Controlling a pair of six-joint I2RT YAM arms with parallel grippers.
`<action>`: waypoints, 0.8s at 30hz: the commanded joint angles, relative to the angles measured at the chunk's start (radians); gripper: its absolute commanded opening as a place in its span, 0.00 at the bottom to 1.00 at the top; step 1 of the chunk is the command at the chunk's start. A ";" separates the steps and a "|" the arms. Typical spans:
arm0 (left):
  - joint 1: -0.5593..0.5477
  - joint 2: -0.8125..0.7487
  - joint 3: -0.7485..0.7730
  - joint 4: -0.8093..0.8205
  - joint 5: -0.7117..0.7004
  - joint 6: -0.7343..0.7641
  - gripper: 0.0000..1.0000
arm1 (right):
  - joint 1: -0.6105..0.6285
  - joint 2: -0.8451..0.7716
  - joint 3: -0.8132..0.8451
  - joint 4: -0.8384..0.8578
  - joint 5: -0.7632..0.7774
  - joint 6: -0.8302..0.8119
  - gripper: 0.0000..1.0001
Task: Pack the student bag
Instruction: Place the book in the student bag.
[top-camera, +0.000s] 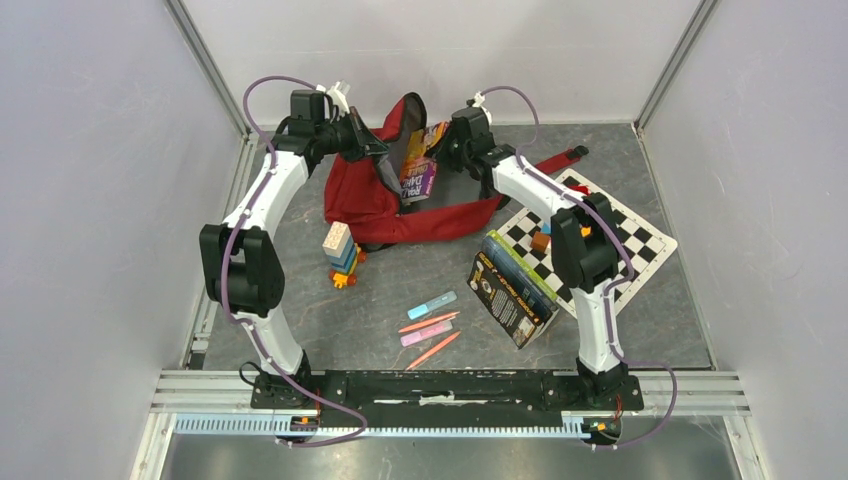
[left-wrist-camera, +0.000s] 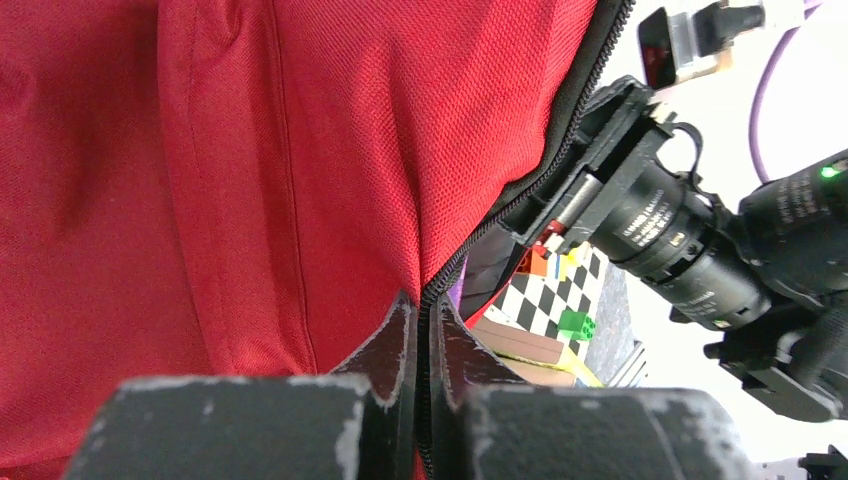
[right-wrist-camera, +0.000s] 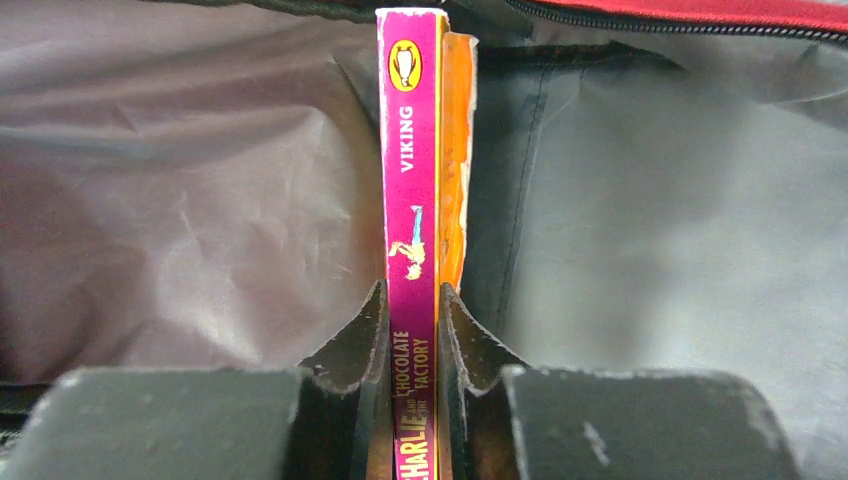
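Note:
The student bag (top-camera: 365, 205), dark red fabric, lies at the back of the table with its mouth held open. My left gripper (top-camera: 372, 143) is shut on the bag's zip edge (left-wrist-camera: 432, 295), lifting that flap. My right gripper (top-camera: 447, 150) is shut on a purple paperback book (top-camera: 420, 165) and holds it in the bag's opening. In the right wrist view the book's spine (right-wrist-camera: 411, 200) stands upright between the fingers, with the bag's dark lining (right-wrist-camera: 650, 230) behind it. Red bag fabric (left-wrist-camera: 250, 170) fills much of the left wrist view.
A stack of toy blocks (top-camera: 340, 255) stands in front of the bag. Several pens and markers (top-camera: 430, 325) lie near the table's middle. Books (top-camera: 512, 288) rest by a chessboard (top-camera: 600, 235) with small blocks on the right.

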 joint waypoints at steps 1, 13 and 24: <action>0.001 -0.036 0.067 0.063 0.025 -0.033 0.02 | 0.004 0.026 -0.052 0.201 -0.081 0.128 0.00; 0.001 -0.022 0.093 0.049 0.025 -0.017 0.02 | 0.005 0.100 -0.069 0.077 0.016 0.072 0.00; 0.001 0.022 0.100 0.043 0.067 -0.016 0.02 | 0.034 0.238 0.081 0.146 -0.023 0.154 0.00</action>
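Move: The right hand holds the book by its spine over the open student bag; the middle of the bag lies about 13 cm below, 4 cm to its left and 1 cm ahead. The flap edge pinched by the left hand is some 9 cm left, 2 cm back and 5 cm higher; the block toy stands 18 cm left and 15 cm back, down on the table. From the left hand, the bag's middle is roughly 5 cm right, 4 cm ahead and 20 cm below. Downward first, about 8 cm, the right hand lowers the book spine-up into the open bag, its fingers tipping slightly further down; then, staying at that depth, it slides the book some 2.5 cm left and a little forward, towards the held flap. The grip on the spine stays shut, while the left hand keeps the flap edge pinched and raised. ##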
